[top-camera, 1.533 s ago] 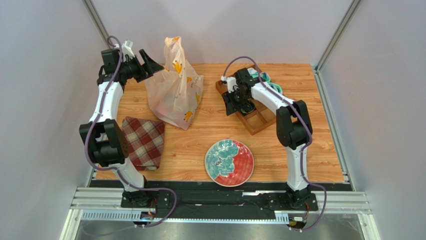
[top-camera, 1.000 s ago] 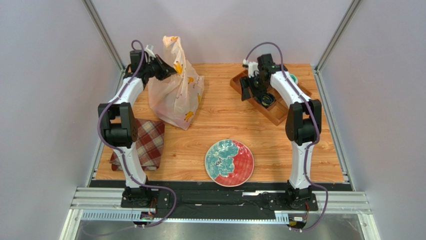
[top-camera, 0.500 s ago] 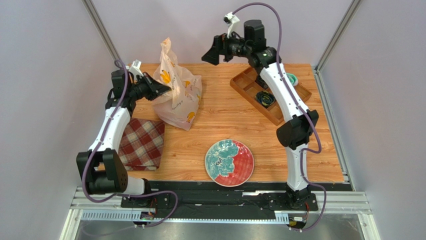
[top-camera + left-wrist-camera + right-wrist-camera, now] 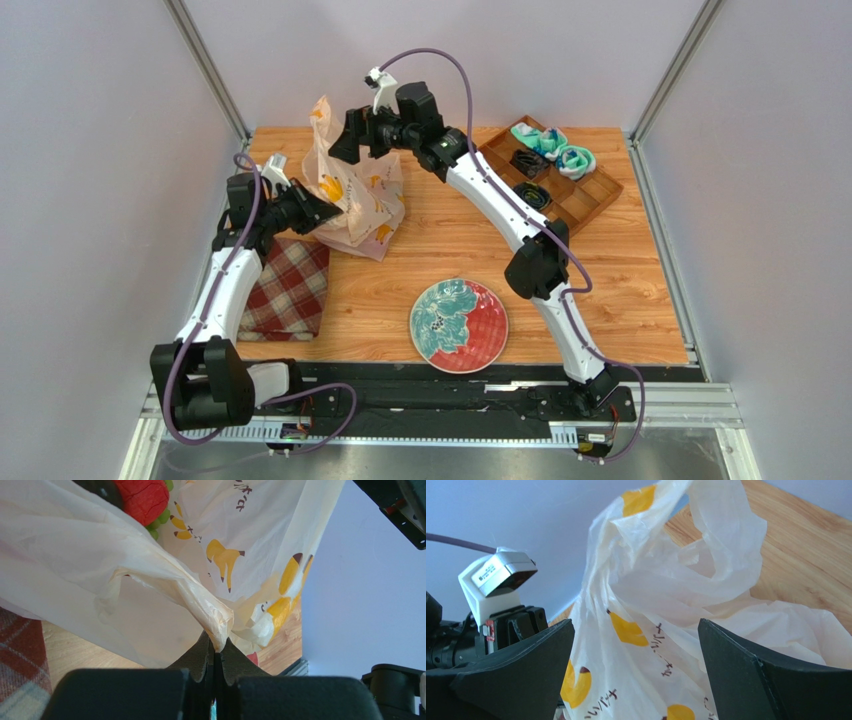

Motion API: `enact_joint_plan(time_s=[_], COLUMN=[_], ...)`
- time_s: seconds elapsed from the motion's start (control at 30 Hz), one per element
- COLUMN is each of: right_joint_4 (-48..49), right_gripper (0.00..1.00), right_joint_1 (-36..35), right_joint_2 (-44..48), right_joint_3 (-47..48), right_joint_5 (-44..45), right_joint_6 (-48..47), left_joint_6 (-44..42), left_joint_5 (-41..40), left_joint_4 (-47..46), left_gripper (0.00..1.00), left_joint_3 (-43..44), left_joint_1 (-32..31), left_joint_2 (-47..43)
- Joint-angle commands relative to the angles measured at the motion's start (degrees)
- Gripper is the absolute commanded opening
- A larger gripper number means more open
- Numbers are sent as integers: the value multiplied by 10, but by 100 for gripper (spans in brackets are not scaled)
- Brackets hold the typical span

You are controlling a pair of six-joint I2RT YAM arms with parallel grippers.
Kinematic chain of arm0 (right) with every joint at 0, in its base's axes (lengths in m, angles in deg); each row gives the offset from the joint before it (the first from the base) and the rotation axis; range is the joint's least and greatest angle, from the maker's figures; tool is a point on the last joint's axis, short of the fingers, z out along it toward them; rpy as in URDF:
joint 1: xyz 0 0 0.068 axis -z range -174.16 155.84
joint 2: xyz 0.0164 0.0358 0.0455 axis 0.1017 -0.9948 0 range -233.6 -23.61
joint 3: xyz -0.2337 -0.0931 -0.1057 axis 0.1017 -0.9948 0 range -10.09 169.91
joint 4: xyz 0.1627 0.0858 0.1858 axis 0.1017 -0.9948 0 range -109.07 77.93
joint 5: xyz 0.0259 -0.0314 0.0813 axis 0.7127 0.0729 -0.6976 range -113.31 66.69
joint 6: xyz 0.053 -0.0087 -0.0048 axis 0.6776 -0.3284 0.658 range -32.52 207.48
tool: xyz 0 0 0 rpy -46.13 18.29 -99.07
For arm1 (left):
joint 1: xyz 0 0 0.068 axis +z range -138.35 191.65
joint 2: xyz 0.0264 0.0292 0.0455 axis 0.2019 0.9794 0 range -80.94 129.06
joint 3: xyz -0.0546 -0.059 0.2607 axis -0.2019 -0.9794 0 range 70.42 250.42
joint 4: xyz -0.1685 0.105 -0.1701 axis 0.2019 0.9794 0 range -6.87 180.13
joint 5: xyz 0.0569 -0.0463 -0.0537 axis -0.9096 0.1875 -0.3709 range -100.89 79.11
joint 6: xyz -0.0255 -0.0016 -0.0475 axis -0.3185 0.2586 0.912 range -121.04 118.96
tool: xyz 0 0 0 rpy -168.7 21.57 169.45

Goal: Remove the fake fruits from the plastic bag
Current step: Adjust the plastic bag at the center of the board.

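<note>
The cream plastic bag (image 4: 362, 198) with yellow banana prints slumps at the back left of the table. My left gripper (image 4: 318, 212) is shut on a bunched fold of its edge (image 4: 220, 622), jaws pressed together around the film (image 4: 215, 647). Through the bag's mouth the left wrist view shows fake fruits: a red one (image 4: 142, 497), green grapes (image 4: 160, 519) and a dark round one (image 4: 102, 487). My right gripper (image 4: 346, 135) hovers open at the bag's upper handle. Bag film (image 4: 661, 605) lies between its wide-spread fingers (image 4: 635, 623) without being pinched.
A teal-and-red plate (image 4: 459, 325) lies front centre. A red plaid cloth (image 4: 288, 285) lies under my left forearm. A wooden compartment tray (image 4: 601, 193) with teal cloths (image 4: 556, 152) and dark cords stands back right. Walls and metal posts ring the table.
My right arm swung left from over the tray to the bag's top, its jaws spreading wide. My left gripper moved down toward the near side and closed on the bag's edge; the bag sagged.
</note>
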Motion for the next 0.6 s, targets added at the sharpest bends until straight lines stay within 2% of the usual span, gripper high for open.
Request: enact_joint_plan(time_s=[0.0,0.1,0.2,0.3,0.4,0.43,0.47,0.5,0.53,0.57], right_joint_4=[72,89,93,103,108,109,108,106,104,106], right_gripper=[100,100,100,98,91,86,67,56,38,0], right_joint_1=[-23,-45,-67,-77,-87,-88,-87,-86,-82,-75], right_joint_2=[-8,-10,-22,-36,-43,-44,-47,-52,-52,-51], right_joint_3=[50,42,47,47,40,38,43,47,51,54], right_joint_5=[41,63,134,153,214,238,257,306,321,337], right_joint_6=[29,23,1,-10,-37,-43,-46,-57,-61,-64], left_joint_6=[-10,-7,-11,-14,-16,-17,-18,-23,-25,-29], left_joint_5=[-3,-2,-3,-8,-8,-8,-8,-8,-9,-9], left_joint_4=[-1,0,8,9,9,10,11,16,18,18], left_gripper=[0,0,0,0,0,0,0,0,0,0], left_joint_3=[-6,-11,-14,-20,-29,-33,-33,-33,-33,-28], left_joint_1=[0,0,0,0,0,0,0,-1,0,0], left_joint_2=[-29,-37,-48,-59,-68,-70,-73,-74,-75,-72])
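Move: Some 6 cm to the right hand's left, about 1 cm nearer the bases and 2 cm lower, stands the plastic bag's raised handle, between the open fingers' tips and beyond. The bag's fruit-filled body sits roughly 20 cm below this hand and 3 cm back; the bag edge held by the left gripper is about 11 cm back, 1 cm left and 8 cm lower. From the left hand, the raised handle lies around 10 cm ahead, 5 cm left and 8 cm up. Sweeping about 6 cm to the left onto the bag's raised handle, the right hand rises a little at first, then sinks some 3 cm while twisting roughly 15 degrees, its wide-open fingers closing late around the thin film. The left hand keeps its pinch on the bag edge and eases back about 2 cm. ##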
